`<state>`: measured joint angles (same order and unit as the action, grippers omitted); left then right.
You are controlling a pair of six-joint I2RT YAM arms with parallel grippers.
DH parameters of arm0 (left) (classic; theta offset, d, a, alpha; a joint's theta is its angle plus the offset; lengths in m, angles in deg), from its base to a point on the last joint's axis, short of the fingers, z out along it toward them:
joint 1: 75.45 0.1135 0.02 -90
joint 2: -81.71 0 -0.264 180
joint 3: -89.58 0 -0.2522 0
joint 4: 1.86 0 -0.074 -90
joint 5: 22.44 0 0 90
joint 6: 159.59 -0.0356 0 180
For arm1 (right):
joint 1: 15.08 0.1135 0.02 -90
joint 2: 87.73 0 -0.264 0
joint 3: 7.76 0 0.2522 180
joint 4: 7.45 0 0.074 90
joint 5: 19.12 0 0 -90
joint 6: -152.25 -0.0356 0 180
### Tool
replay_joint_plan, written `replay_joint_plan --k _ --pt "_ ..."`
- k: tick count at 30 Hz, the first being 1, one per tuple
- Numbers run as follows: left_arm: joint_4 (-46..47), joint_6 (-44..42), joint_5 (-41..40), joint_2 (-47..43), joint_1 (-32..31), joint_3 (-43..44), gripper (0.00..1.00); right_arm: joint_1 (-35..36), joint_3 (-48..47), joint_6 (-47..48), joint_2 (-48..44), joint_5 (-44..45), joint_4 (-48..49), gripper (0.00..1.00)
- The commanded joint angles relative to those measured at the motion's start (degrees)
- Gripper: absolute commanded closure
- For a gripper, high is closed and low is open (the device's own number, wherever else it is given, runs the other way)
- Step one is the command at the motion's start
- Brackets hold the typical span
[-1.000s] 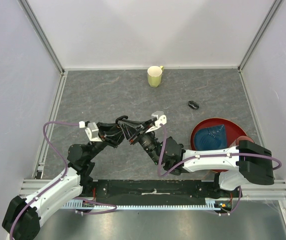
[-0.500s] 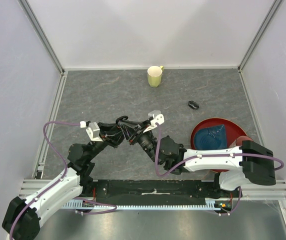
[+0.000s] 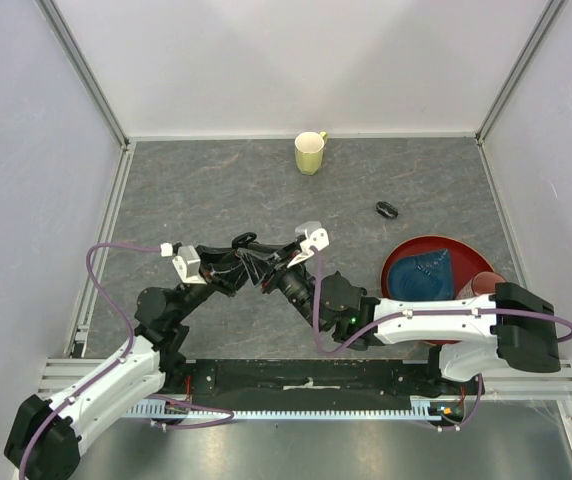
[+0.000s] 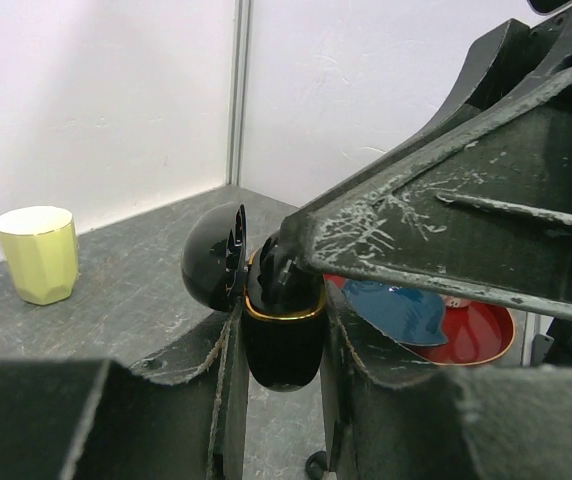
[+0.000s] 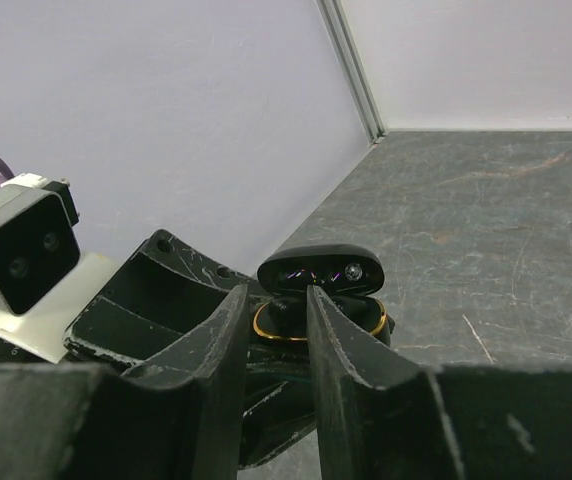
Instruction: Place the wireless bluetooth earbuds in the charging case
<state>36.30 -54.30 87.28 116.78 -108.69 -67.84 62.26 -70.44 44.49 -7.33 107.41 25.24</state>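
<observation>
My left gripper (image 4: 281,312) is shut on the charging case (image 4: 284,345), a glossy black pod with a gold rim, held upright above the table. Its lid (image 4: 211,258) is swung open. In the right wrist view the case (image 5: 368,316) sits just beyond my right gripper (image 5: 276,298). That gripper's jaws stand slightly apart on either side of a black earbud (image 5: 288,312) that rests in the case's opening. From above, the left gripper (image 3: 247,262) and right gripper (image 3: 270,272) meet at mid-table. Another earbud (image 3: 387,209) lies on the table to the far right.
A yellow-green mug (image 3: 310,152) stands at the back wall. A red plate (image 3: 402,252) holding a blue dish (image 3: 423,272) sits at the right, beside my right arm.
The right gripper has hardly moved and its jaws have parted a little around the earbud. The left gripper stays shut on the case.
</observation>
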Motion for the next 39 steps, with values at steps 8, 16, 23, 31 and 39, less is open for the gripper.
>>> replay_joint_plan --k 8,16,23,31,39 --pt "3.2 -2.6 2.0 -1.2 0.0 3.5 0.98 0.3 -1.4 0.5 -2.2 2.0 -3.0 0.44" --pt "1.5 -2.9 2.7 -2.5 0.0 3.0 0.98 0.1 -2.4 6.4 -6.3 0.3 0.2 0.25" --pt "-0.7 -3.5 2.2 -4.1 0.0 2.5 0.98 0.1 -1.4 9.0 -11.3 -0.9 0.4 0.17" --pt "-1.9 -3.5 3.4 -4.7 0.0 2.8 0.98 0.1 -3.7 6.3 -16.2 5.5 -13.2 0.02" --pt "-2.6 -1.2 8.3 -3.3 0.0 4.2 0.98 -5.1 -13.9 -2.1 -15.5 3.7 -42.3 0.02"
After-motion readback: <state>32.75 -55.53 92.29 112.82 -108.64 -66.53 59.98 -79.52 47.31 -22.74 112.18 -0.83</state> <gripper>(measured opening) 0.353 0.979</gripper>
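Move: My right fingertips are still at the open charging case: its middle is barely 2 cm ahead, about 1 cm to the left and some 2 cm below. My left hand pinches the case, whose middle is about 1 cm ahead, right of and above its finger pads. From my right hand, a loose earbud lies on the table about 4 cm back, 12 cm right and 28 cm down; the yellow cup stands roughly 26 cm ahead, 11 cm right and 25 cm down. I open my right fingers from a narrow gap to fully wide, easing back about 1 cm to free the earbud, then lift my right hand away from the case, up about 8 cm and right about 7, finishing with a short push forward. My left hand keeps its pinch on the case, sinks slightly, then rises and draws back a centimetre or two. ##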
